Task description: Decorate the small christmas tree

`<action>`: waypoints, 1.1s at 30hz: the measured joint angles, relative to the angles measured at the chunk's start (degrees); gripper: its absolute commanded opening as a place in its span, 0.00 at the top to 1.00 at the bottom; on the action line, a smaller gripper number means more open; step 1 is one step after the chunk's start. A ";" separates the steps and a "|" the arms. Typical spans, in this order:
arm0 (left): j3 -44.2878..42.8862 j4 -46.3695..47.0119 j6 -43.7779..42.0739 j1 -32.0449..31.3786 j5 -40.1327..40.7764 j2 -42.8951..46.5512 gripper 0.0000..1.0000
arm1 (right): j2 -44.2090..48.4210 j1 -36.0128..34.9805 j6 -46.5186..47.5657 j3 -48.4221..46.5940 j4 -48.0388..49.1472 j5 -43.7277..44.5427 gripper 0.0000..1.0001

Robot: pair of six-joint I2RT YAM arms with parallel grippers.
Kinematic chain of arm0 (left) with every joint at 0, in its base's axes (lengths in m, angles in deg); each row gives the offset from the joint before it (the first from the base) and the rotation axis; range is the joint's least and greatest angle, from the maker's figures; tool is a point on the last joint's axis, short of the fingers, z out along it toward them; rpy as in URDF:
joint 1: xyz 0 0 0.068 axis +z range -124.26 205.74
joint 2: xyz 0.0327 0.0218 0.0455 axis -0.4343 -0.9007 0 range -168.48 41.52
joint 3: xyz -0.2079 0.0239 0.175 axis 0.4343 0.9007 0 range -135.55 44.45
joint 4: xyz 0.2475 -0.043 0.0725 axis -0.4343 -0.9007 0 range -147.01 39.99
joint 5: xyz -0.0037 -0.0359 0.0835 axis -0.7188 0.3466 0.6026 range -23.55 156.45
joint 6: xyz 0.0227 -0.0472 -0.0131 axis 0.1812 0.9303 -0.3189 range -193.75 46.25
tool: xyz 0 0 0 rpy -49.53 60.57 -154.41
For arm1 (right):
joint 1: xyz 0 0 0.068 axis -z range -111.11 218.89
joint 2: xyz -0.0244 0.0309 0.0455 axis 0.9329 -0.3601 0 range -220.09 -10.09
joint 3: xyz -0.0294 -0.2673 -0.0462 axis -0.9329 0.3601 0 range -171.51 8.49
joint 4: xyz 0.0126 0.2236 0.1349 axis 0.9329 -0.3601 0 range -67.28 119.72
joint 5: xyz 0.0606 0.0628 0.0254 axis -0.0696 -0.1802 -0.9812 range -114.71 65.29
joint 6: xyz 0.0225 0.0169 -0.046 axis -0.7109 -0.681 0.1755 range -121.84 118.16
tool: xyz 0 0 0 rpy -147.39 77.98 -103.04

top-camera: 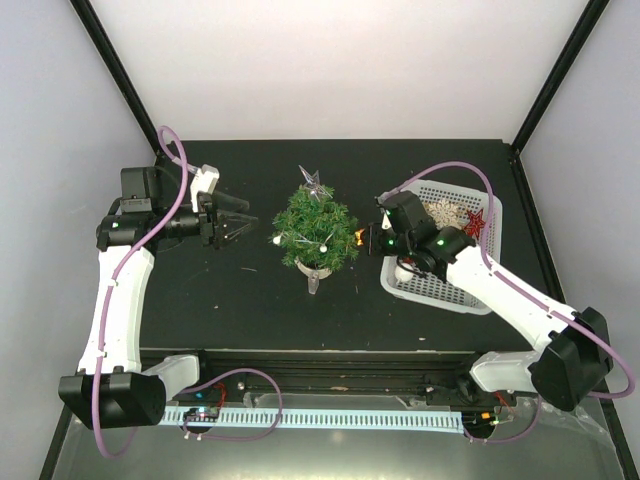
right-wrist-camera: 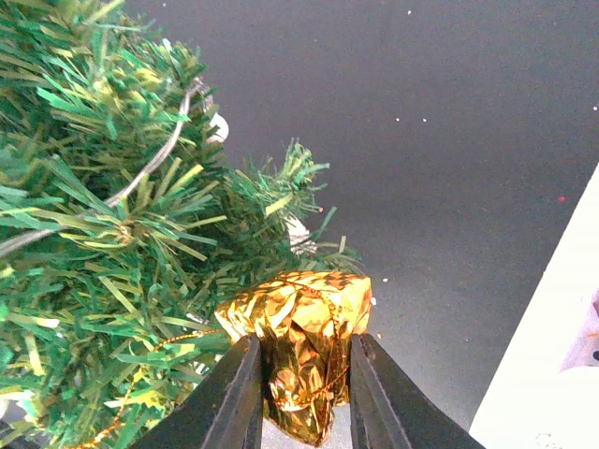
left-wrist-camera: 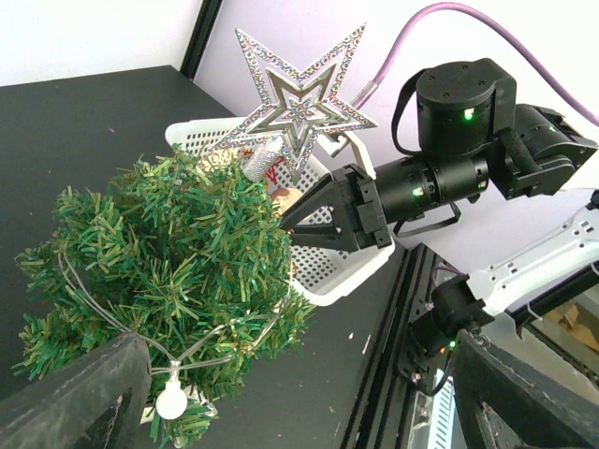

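Observation:
The small christmas tree (top-camera: pixel 315 232) stands mid-table in a white pot, with a silver glitter star (top-camera: pixel 313 183) on top and a light string with white bulbs (left-wrist-camera: pixel 171 400). My right gripper (top-camera: pixel 365 238) is at the tree's right side, shut on a gold foil gift ornament (right-wrist-camera: pixel 304 327) that touches the outer branches (right-wrist-camera: pixel 103 234). Its gold string lies among the needles. My left gripper (top-camera: pixel 240 222) hangs open and empty just left of the tree. In the left wrist view its fingertips (left-wrist-camera: pixel 75 393) frame the tree (left-wrist-camera: pixel 168 271) and star (left-wrist-camera: pixel 299 94).
A white mesh basket (top-camera: pixel 475 295) sits right of the tree, under the right arm, holding a white snowflake (top-camera: pixel 445 212) and a red star (top-camera: pixel 474 222). A black rail and a white cable chain (top-camera: pixel 330 418) run along the near table edge. White walls enclose the black table.

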 measured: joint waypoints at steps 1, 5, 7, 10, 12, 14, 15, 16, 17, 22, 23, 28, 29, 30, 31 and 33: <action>0.00 0.00 0.07 0.00 -0.02 0.00 0.12 | 0.07 0.00 0.00 0.26 0.00 0.02 0.73; 0.00 0.04 0.20 0.00 0.00 0.09 0.12 | 0.44 0.00 -0.04 0.98 0.04 0.09 0.73; 0.04 0.11 0.22 0.00 0.00 0.28 0.12 | 0.74 0.00 -0.04 1.29 0.02 0.20 0.73; 0.07 0.17 0.31 0.00 -0.02 0.76 0.12 | 1.18 0.00 -0.15 1.62 0.09 0.35 0.72; 0.09 0.26 0.39 0.00 0.00 0.98 0.12 | 1.51 0.00 -0.20 2.05 0.20 0.37 0.72; 0.20 0.39 0.44 0.00 -0.02 1.14 0.11 | 1.68 0.00 -0.24 2.36 0.24 0.46 0.70; 0.28 0.42 0.46 0.00 0.00 1.14 0.12 | 1.68 0.00 -0.28 2.40 0.31 0.46 0.69; 0.37 0.42 0.59 0.00 0.00 1.14 0.11 | 1.68 0.00 -0.33 2.45 0.37 0.48 0.67; 0.44 0.44 0.61 0.00 0.00 1.14 0.11 | 1.68 0.00 -0.37 2.49 0.39 0.50 0.65; 0.66 0.61 0.68 0.00 0.00 1.14 0.11 | 1.70 0.00 -0.83 2.51 0.42 0.74 0.53; 0.66 0.61 0.70 0.00 0.00 1.16 0.11 | 1.70 0.00 -0.90 2.51 0.42 0.81 0.51; 0.66 0.63 0.72 0.00 0.00 1.16 0.12 | 2.08 0.00 -1.20 2.51 0.37 1.07 0.42; 0.66 0.63 0.72 0.00 0.00 1.16 0.11 | 2.32 0.00 -1.25 2.51 0.37 1.18 0.41; 0.66 0.66 0.72 0.00 0.00 1.16 0.11 | 2.56 0.00 -1.33 2.51 0.37 1.31 0.40; 0.66 0.68 0.74 0.00 0.00 1.16 0.11 | 2.80 0.00 -1.33 2.51 0.37 1.40 0.39; 0.66 0.72 0.74 0.00 0.00 1.16 0.11 | 3.30 0.00 -1.29 2.51 0.33 1.70 0.38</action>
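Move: The right hand already pinches the gold gift at the tree's right flank, its gold thread running into the branches; the middle of the christmas tree's crown is about 9 cm to this hand's left, level in reach, some 3 cm lower. The silver star tops the tree, about 8 cm left, level in reach and 12 cm higher. The basket's middle lies roughly 15 cm right, 3 cm farther out and 17 cm below. From the idle left hand, the crown is about 12 cm right, 5 cm ahead and 15 cm below. With the gold gift still pinched and its thread already in the branches, the right hand eases about 1 cm down, back and to the right, easing away from the tree and letting the gift down beside the right-hand twigs. It then all but stops while the fingers spread from about a quarter to a bit over half open and let go of the gift, and finally starts to rise by about 1 cm, drifting slightly farther right with hardly any wrist turn. ##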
